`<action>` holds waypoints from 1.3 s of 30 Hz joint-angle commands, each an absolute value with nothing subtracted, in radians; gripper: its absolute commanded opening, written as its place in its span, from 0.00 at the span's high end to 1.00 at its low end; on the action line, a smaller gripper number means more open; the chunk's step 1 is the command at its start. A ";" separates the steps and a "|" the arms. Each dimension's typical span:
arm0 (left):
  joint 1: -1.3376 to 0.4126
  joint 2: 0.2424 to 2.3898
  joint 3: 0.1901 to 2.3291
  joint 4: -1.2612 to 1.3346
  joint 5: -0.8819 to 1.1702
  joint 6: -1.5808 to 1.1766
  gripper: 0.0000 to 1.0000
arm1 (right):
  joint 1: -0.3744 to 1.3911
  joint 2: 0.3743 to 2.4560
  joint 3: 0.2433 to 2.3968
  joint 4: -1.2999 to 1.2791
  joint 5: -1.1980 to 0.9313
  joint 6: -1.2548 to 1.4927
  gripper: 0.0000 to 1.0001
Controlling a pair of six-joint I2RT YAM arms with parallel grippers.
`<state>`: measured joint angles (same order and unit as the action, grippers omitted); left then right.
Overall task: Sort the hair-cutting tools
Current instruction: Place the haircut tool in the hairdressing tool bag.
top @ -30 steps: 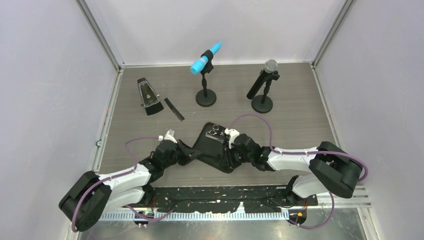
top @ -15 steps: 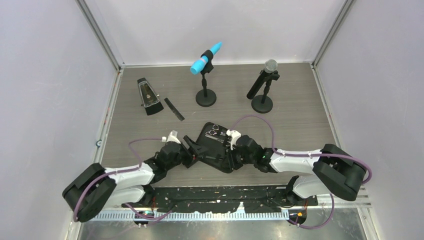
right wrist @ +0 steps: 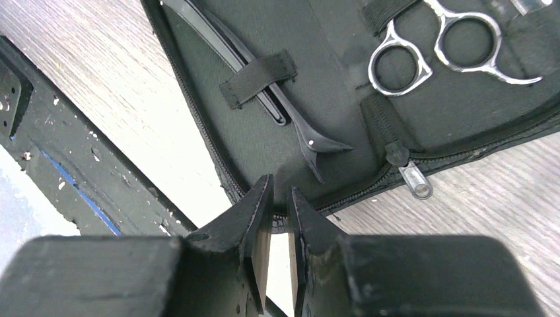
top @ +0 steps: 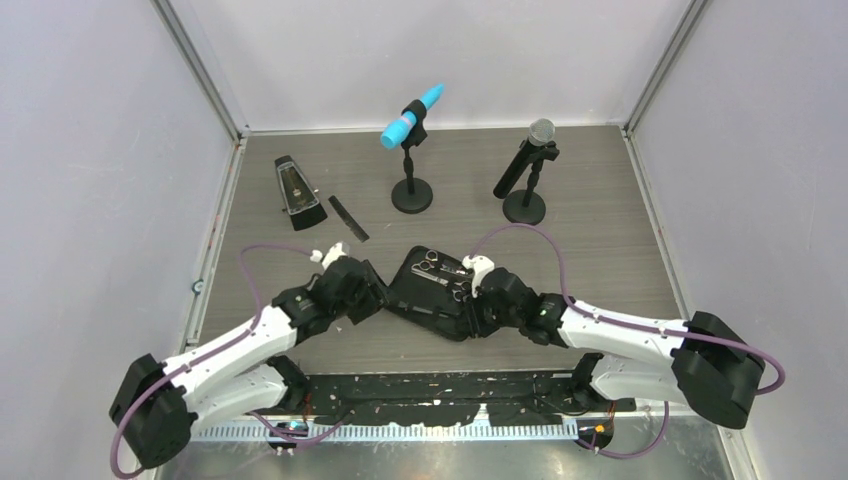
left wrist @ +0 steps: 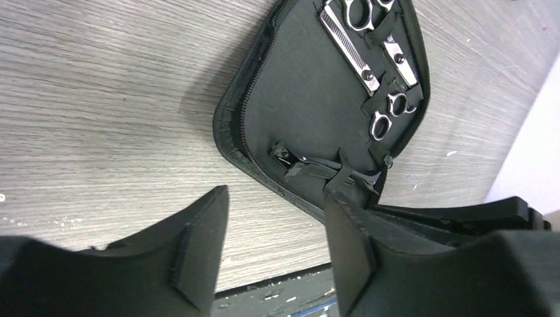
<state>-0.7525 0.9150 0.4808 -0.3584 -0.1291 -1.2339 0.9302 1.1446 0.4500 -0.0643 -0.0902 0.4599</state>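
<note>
The black zip case (top: 413, 287) lies open at the table's near middle. Two silver scissors (left wrist: 360, 16) (left wrist: 391, 109) sit strapped inside it, and a thin black hair clip (right wrist: 264, 89) is tucked under an elastic band. The long black comb (top: 348, 218) lies flat on the table beside the metronome. My left gripper (left wrist: 276, 193) is open just off the case's left edge, with nothing between its fingers. My right gripper (right wrist: 279, 197) is slightly open above the case's zipped near edge (right wrist: 231, 178), close to the clip's tail.
A black metronome (top: 298, 190) stands at the back left. A blue microphone on a stand (top: 411, 118) and a black microphone on a stand (top: 528, 165) are at the back. The zip pull (right wrist: 416, 181) lies on the wood. The dark table-front rail (right wrist: 59, 152) is near.
My left gripper went from shut at the case's left edge to open, and it rose a little. The right gripper rose a little above the case.
</note>
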 commanded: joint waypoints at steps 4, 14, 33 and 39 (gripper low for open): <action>-0.753 1.082 0.724 -0.565 -0.091 -1.090 0.54 | 0.936 1.120 0.521 -0.130 -0.034 0.420 0.76; -0.753 1.221 0.784 -0.540 -0.008 -1.082 0.63 | 0.946 1.279 0.465 0.009 -0.142 0.447 0.79; -0.752 1.384 0.874 -0.602 0.008 -1.082 0.69 | 0.980 1.420 0.409 0.093 -0.108 0.458 0.80; -0.752 1.412 0.911 -0.651 -0.039 -1.072 0.70 | 0.980 1.401 0.393 0.101 -0.103 0.456 0.80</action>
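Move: Four centimetres to the left hand's right, nearly level fore and aft and about 6 below, lies the clip head inside the open bag. The strap over both clips is 9 cm right of that hand and 3 back; the thinning scissors are 5 ahead, 8 right. For the right hand, the bag's near corner lies some 3 cm left, 1 back and 3 below, with the strap 8 left, 2 ahead. Swinging in over the bag, the left hand rises and reaches slightly forward, then sinks about 4 cm while working rightward some 3.5 cm in all; it tips steeper, and its empty fingers narrow by half above the clip head, touch not visible. The right hand, nearly shut throughout, lifts a little, drops about 3 cm onto the bag's near corner, then slides about 3 cm left at that height. ##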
